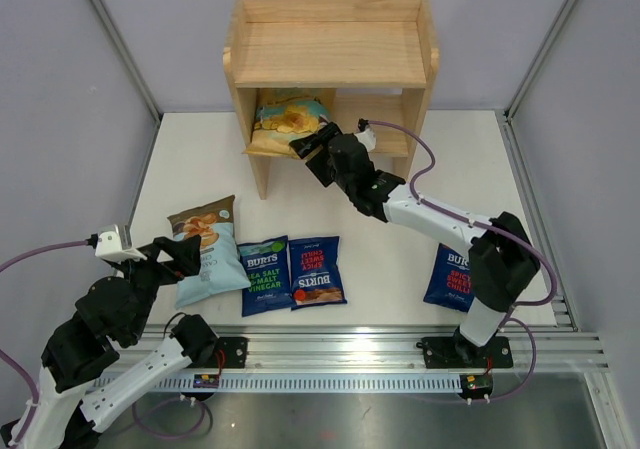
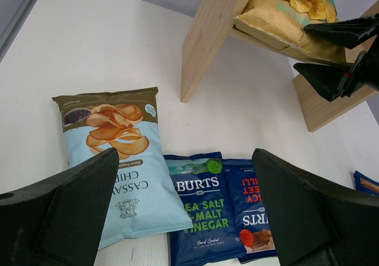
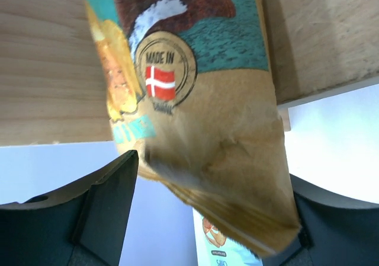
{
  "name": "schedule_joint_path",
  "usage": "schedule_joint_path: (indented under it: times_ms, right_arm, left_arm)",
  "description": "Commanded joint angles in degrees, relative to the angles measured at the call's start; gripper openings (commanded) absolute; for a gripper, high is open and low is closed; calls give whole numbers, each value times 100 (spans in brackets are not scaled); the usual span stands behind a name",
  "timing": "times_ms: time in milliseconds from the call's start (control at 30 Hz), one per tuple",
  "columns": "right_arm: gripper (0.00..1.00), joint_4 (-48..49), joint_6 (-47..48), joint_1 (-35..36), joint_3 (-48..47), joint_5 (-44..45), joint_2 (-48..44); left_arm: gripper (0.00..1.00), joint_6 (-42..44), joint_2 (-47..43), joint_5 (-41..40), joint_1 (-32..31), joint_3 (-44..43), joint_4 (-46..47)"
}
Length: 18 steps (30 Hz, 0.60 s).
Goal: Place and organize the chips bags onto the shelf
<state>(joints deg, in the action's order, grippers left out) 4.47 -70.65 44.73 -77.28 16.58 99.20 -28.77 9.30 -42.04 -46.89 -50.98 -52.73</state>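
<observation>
The yellow-and-teal chips bag lies tilted in the left half of the wooden shelf's lower tier, its near end sticking out past the front. My right gripper stands open around that end, with the left finger apart from it. The pale blue cassava bag and two dark blue BURTS bags lie flat on the table. My left gripper hovers wide open above them, holding nothing.
A third BURTS bag lies at the right, beside the right arm's base. The shelf's upper tier and the right half of its lower tier hold nothing. Grey walls close in the table on both sides.
</observation>
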Motion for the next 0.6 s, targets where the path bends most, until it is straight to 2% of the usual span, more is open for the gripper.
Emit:
schedule_joint_path:
  times_ms: [0,133,267,300,567]
  right_arm:
    - [78,203,227,18,10,-49,-445]
    - [80,414,569,18,46,-295,-533]
    - [98,336,702,-26,-24,-559,-551]
    - [99,231,702,-52,-24,-568,-568]
    - [99,1,833,-149,397,-568,-963]
  left_arm:
    - [99,-32,80,-138,14,-8,158]
    - [99,-23,133,-120,14,0,175]
    - [99,-23,239,-111,14,0,175]
    - [99,-32,274,-111,14,-8,175]
    - [99,-269,1194,-375,14,-175,-53]
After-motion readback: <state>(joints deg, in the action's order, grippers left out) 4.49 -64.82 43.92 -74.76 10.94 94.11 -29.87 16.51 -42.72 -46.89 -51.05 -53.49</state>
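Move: The tan chips bag already lies on the shelf's lower board, its middle about 8 cm ahead of the right hand, 5 cm left and 3 cm lower, its near end between the open fingers. The board's middle is 8 cm ahead, 3 cm right and 6 cm below. From the left hand, the cassava bag lies roughly 9 cm ahead, 1 cm left and 27 cm down; the sea salt bag is 3 cm ahead, 13 cm right, 28 cm down. Right fingers, partly open around the tan bag's near end, spread fully and come free as the hand rises about 3 cm, then backs away from the shelf and sinks slightly, about 2 cm back in all. It turns a few degrees counter-clockwise. Late on, the left hand sets off forward, right and down towards the bags on the table, about 2 cm, tipping its open fingers down. ##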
